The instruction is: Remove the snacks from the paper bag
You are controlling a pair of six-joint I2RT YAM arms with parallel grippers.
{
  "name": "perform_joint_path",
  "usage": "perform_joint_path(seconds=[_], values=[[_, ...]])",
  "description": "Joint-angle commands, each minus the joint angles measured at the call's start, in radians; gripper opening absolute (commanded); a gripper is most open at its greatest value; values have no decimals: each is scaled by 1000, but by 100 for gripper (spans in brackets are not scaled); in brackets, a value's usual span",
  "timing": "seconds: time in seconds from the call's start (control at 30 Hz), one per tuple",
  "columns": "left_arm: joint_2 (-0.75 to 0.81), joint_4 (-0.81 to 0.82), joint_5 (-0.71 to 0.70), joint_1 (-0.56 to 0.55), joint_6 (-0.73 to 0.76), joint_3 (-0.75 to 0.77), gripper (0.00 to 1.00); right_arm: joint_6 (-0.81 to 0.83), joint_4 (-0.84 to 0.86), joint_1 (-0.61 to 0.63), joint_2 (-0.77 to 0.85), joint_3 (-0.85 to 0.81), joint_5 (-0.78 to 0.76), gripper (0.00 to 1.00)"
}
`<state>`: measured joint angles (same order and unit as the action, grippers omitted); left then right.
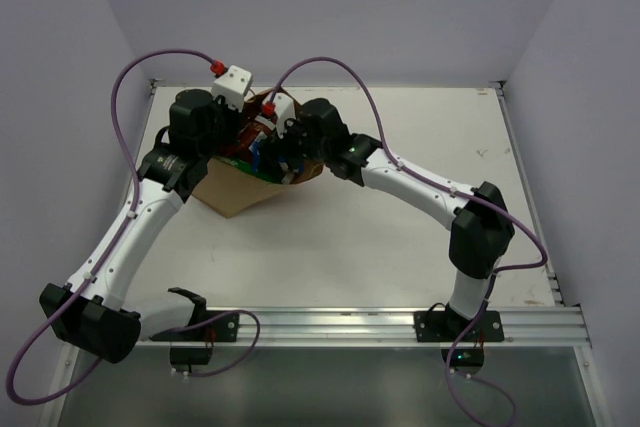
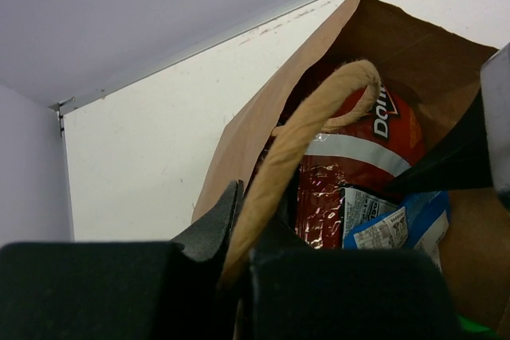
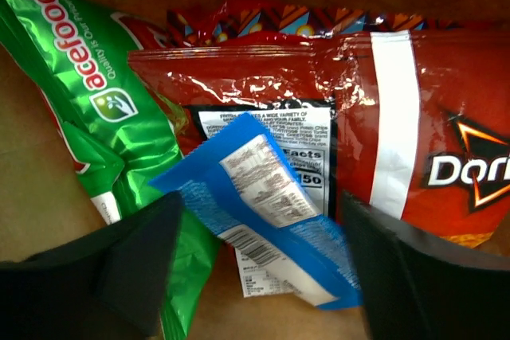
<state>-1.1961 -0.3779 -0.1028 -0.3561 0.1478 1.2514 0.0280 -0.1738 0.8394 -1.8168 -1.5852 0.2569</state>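
The brown paper bag (image 1: 228, 190) is held upright, mouth facing up. My left gripper (image 2: 247, 212) is shut on the bag's twisted handle (image 2: 295, 149), holding the mouth up. My right gripper (image 3: 263, 268) is inside the mouth, open wide, its fingers (image 3: 119, 268) either side of the slim blue bar (image 3: 263, 205) without pinching it. Under the bar lies the orange-red Doritos bag (image 3: 430, 141). A green chip bag (image 3: 103, 93) lies to the left, and a patterned red packet (image 3: 263, 17) shows behind. In the top view both grippers (image 1: 270, 152) meet at the bag mouth.
The bag sits at the back left of the white table (image 1: 420, 237), near the wall and the table's far edge (image 2: 199, 49). A metal rail (image 1: 400, 325) runs along the near edge by the arm bases. Purple cables loop above both arms.
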Motion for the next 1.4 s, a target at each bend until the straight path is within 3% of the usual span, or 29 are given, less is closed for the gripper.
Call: perform_joint_path(seconds=[0.0, 0.07, 0.1, 0.17, 0.37, 0.43, 0.63, 0.77, 0.97, 1.07, 1.2, 1.37], values=[[33, -4, 17, -1, -25, 37, 0, 30, 89, 1, 5, 14, 1, 77], [35, -9, 14, -1, -25, 39, 0, 29, 92, 1, 5, 27, -7, 63], [35, -10, 9, -1, -24, 39, 0, 30, 91, 1, 10, 30, -8, 50], [38, -13, 5, -1, -17, 39, 0, 30, 91, 1, 27, 42, -13, 37], [36, -10, -6, -1, -13, 39, 0, 49, 74, 1, 138, 48, -44, 7], [36, -12, -6, -1, -13, 36, 0, 53, 63, 3, 189, 42, -51, 1], [41, -13, -18, -1, -10, 28, 0, 78, 46, 0, 315, 28, -140, 0], [47, -16, -28, -1, -2, 26, 0, 107, 46, -42, 416, 88, -396, 0], [56, -7, -12, -1, 3, 14, 0, -66, 20, -398, 468, 285, -511, 0], [56, -6, -14, -1, 6, 13, 0, -144, 10, -559, 415, 352, -466, 0], [56, -7, -9, -1, 7, 10, 0, -230, -39, -687, 275, 343, -377, 0], [66, -4, -3, -1, 15, 0, 0, -292, -118, -761, 74, 268, -324, 3]])
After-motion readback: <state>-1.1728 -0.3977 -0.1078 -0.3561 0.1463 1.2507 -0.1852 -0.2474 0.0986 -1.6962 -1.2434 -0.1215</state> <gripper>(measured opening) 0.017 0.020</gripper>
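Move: The blue packet lies in the bag's mouth, just beyond the right hand's open fingertips: some 3 cm left, 1 cm ahead and 2 cm below. The red Doritos bag lies about 6 cm ahead, 3 cm left and 4 cm below; the green snack bag about 3 cm back, 5 cm left and 5 cm down. From the left hand, the packet is roughly 4 cm back, 8 cm right and 9 cm lower. The blue packet is pinched as the right fingers shut around it almost on the spot. The right hand then lifts it steeply some 17 cm and swings it about 40 cm right and somewhat forward in an arc, turning clockwise some 65 degrees and sinking nearly 30 cm towards the open table by the yellow packet. The left hand keeps holding the bag's rope handle. ##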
